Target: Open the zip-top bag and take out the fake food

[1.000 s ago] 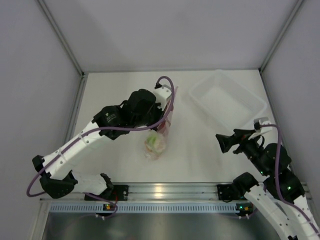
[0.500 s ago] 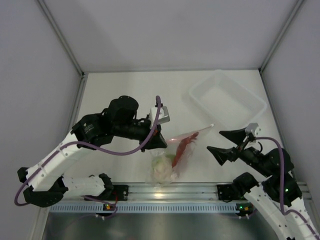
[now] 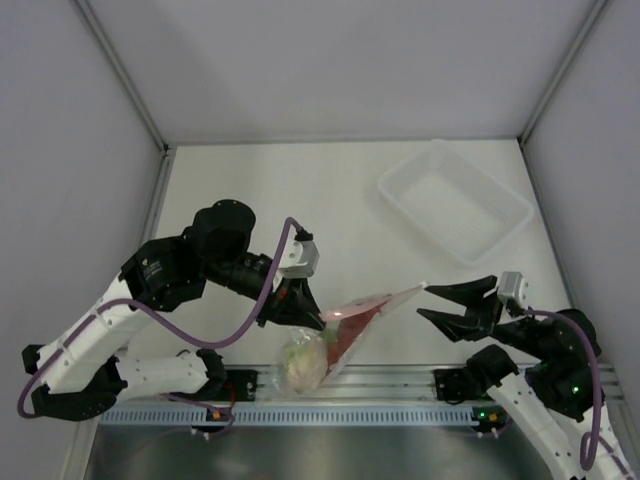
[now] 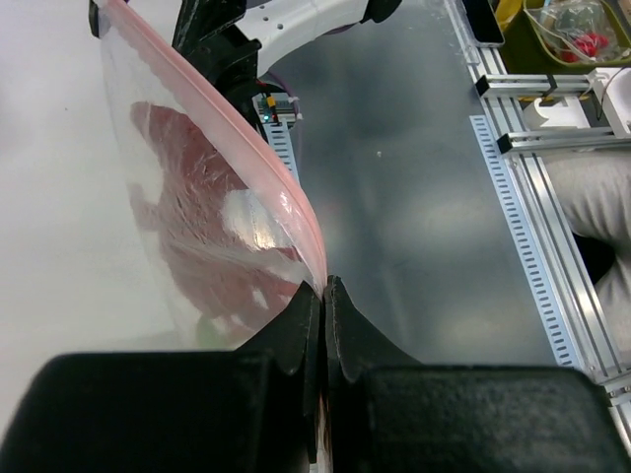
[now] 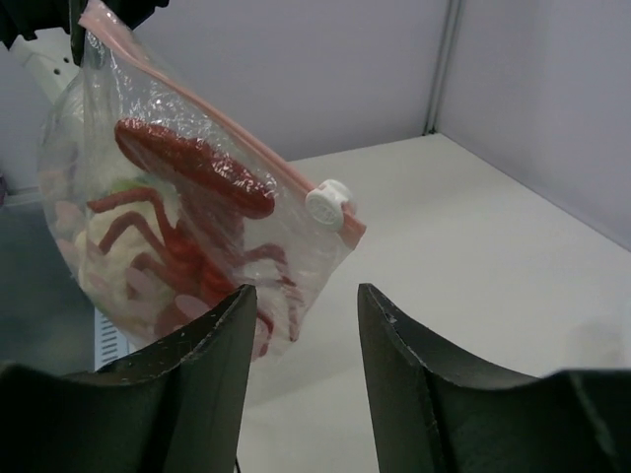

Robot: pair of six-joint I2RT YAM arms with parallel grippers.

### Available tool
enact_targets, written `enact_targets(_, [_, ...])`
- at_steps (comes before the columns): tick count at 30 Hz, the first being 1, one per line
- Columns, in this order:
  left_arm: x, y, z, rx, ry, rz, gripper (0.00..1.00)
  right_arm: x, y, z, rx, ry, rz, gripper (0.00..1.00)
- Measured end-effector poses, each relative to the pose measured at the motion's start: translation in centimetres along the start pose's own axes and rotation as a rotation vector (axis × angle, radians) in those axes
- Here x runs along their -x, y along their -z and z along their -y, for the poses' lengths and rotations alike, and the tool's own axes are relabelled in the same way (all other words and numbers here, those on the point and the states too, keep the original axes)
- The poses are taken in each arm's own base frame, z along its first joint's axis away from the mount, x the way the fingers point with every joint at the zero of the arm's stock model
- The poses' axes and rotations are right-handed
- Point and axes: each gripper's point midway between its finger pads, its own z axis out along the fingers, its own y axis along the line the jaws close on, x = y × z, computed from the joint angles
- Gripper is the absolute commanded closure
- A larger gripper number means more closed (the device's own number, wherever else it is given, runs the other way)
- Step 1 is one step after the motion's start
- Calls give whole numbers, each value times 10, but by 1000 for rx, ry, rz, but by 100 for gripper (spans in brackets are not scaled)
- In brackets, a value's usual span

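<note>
The zip-top bag (image 3: 362, 308) hangs in the air over the table's near edge, its pink zip strip (image 4: 225, 116) stretched on a slant. My left gripper (image 3: 316, 316) is shut on the strip's left end (image 4: 323, 286). Inside the bag the fake food shows: a red lobster (image 5: 192, 172) and, lower down, a white-and-green leafy piece (image 3: 303, 362). The right gripper (image 3: 430, 302) is open just short of the bag's right corner. A white slider (image 5: 327, 204) sits on that corner, above the right gripper's fingertips (image 5: 306, 291), with nothing between them.
A rigid clear rectangular tray (image 3: 455, 200) stands at the back right of the table. The metal rail (image 3: 340, 385) with both arm bases runs right under the hanging bag. Grey walls close the table in on the left, back and right.
My left arm has carried the bag from mid-table toward the near edge and turned its zip strip toward the right gripper. The right gripper has moved in toward the bag and its jaws have narrowed.
</note>
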Motion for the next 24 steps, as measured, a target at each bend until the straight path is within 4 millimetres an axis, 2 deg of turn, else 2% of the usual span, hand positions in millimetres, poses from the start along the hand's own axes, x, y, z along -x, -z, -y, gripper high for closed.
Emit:
enact_targets(7, [2,3,8,-31,-26,12,100,7,-1,-11,67,23,24,50])
enact_targets(12, [1,3,12,-56,-33,13,100,14,-1,-9,56,41,52,54])
enact_targets(16, [2,3,16,-84,-42,17,100,23,-2,-13,80,54,85,66])
enact_targets(21, [2,3,19,-100,-45,17,100,32,-1,-23,134,70,116,74])
enact_targets(24, [1,3,19,-100,-45,16,100,37,-1,-30,168,76,133,87])
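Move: For the right hand, the white zip slider at the free end of the pink strip sits about 4 cm above the fingertips, roughly 1 cm ahead and 1 cm to the left. Inside the hanging bag, the lobster is some 11 cm left and 3 cm back, about level with the hand; the cauliflower is about 16 cm left, 8 cm back and 3 cm lower. From the left hand, still pinching the strip's other end, the slider lies about 16 cm right, 5 cm ahead and 4 cm lower. Up and back by about 5 cm in all, the right hand rises to the slider, turning roughly 10 degrees counter-clockwise and rolling slightly as its half-open fingers close on the slider end of the strip and pinch it. The left hand keeps its pinch on the opposite end and eases back about 1.5 cm. ##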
